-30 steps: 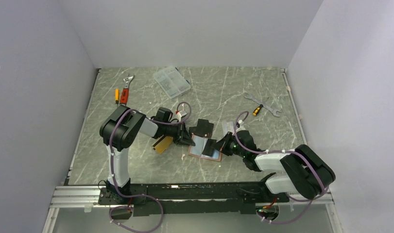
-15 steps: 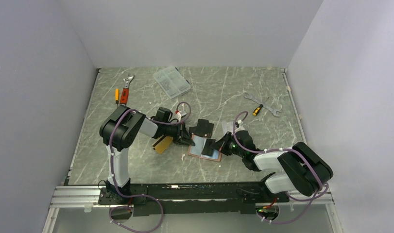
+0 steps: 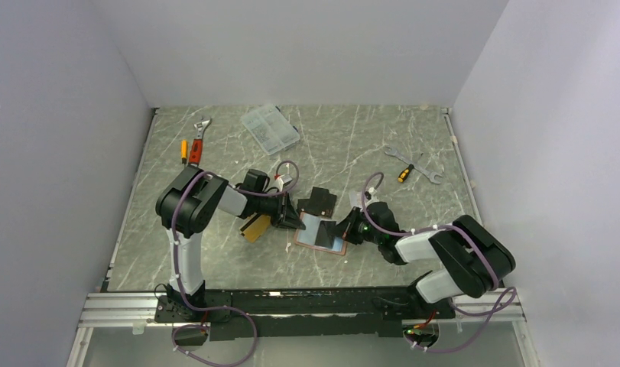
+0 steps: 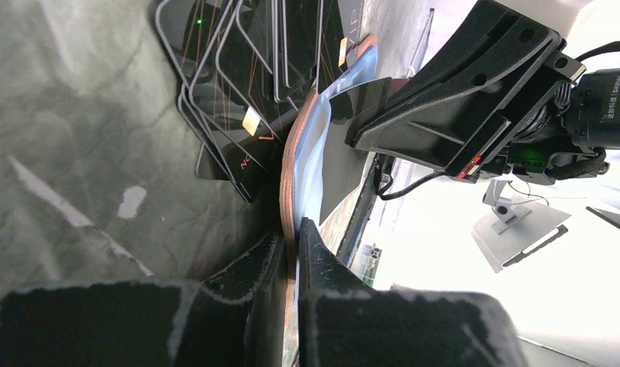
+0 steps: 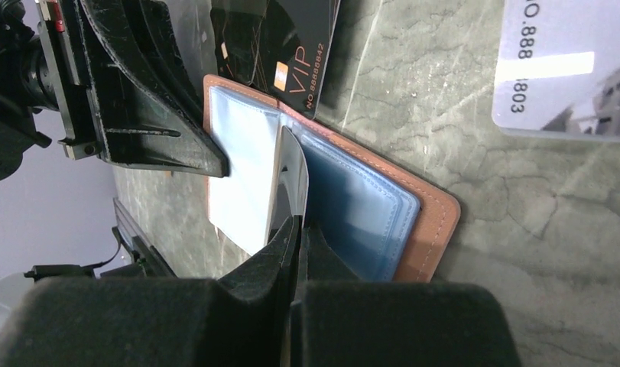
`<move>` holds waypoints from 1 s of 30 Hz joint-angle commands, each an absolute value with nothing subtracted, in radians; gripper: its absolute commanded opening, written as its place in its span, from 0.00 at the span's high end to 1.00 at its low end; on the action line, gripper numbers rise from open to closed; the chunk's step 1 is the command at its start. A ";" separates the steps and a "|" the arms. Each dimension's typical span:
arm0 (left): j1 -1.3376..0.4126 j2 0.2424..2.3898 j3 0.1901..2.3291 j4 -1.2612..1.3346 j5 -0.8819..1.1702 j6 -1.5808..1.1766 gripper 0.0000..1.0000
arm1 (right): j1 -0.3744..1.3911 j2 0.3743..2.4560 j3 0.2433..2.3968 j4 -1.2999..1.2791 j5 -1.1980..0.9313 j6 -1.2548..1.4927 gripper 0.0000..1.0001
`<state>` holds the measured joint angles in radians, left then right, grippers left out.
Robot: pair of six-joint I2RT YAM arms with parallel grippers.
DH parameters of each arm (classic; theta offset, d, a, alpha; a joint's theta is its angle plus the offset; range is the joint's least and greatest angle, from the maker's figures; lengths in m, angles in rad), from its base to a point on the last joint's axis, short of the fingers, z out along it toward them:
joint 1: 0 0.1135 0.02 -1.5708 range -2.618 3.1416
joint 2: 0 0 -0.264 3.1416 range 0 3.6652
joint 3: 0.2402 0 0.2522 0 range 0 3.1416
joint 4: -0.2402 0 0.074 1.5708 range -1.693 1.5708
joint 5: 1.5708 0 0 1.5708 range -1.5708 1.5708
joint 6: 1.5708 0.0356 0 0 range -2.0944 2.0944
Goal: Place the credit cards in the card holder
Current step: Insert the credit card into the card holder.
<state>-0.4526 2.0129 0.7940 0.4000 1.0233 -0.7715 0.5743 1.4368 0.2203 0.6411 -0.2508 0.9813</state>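
Note:
The card holder (image 3: pixel 318 234) lies open on the table, salmon outside (image 5: pixel 433 222) and pale blue inside (image 5: pixel 352 206). My left gripper (image 3: pixel 294 220) is shut on its left edge; the salmon cover (image 4: pixel 288 176) sits pinched between the jaws of the left gripper (image 4: pixel 293 229). My right gripper (image 3: pixel 342 228) is shut on a thin black credit card (image 5: pixel 293 180) standing on edge over the holder's fold, in the grip of the right gripper (image 5: pixel 299 223). An orange credit card (image 3: pixel 254 227) lies left of the holder. A silver card (image 5: pixel 566 69) lies flat beyond it.
Black VIP cards (image 3: pixel 319 202) are fanned just behind the holder (image 4: pixel 245 92). A clear compartment box (image 3: pixel 270 128) sits at the back. A wrench and a screwdriver (image 3: pixel 404 173) lie back right. An adjustable wrench (image 3: pixel 202 128) and an orange tool (image 3: pixel 186 150) lie back left.
The right arm has pushed slightly left and forward with its card, toward the holder's middle. The left gripper has held its place on the holder's edge.

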 commanded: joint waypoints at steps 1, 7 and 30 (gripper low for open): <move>-0.475 1.995 0.783 0.402 0.988 -0.745 0.89 | 0.594 1.528 0.256 0.556 -0.337 0.935 1.00; -0.476 1.993 0.785 0.403 0.989 -0.745 0.89 | 0.586 1.566 0.272 0.557 -0.358 0.930 1.00; -0.481 1.973 0.801 0.332 0.968 -0.709 0.62 | 0.584 1.529 0.247 0.551 -0.415 0.858 1.00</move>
<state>-0.4458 1.9659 0.7898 0.3508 1.0096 -0.7425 0.5507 1.5127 0.2634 0.6785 -0.3515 0.9180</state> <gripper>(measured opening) 0.401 0.007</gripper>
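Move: The open card holder's middle lies about 4 cm left and 1 cm back of the right gripper, which already has the black card by its edge. The black card pile sits some 8 cm ahead and 5 cm left of that gripper, the silver card 8 cm ahead and 5 cm to its right, all about 1 cm lower. From the left gripper, pinching the holder's left edge, the holder's middle is roughly 5 cm right, 2 cm back and 1 cm below. Keep the right fingers shut on the bowed black card and press it about 1 cm left, slightly forward at first, towards the holder's left pocket, turning some 5 degrees counter-clockwise. Let the left gripper give half a centimetre to the left, then open its fingers to free the holder's edge and lift barely 1 cm, staying around it. ##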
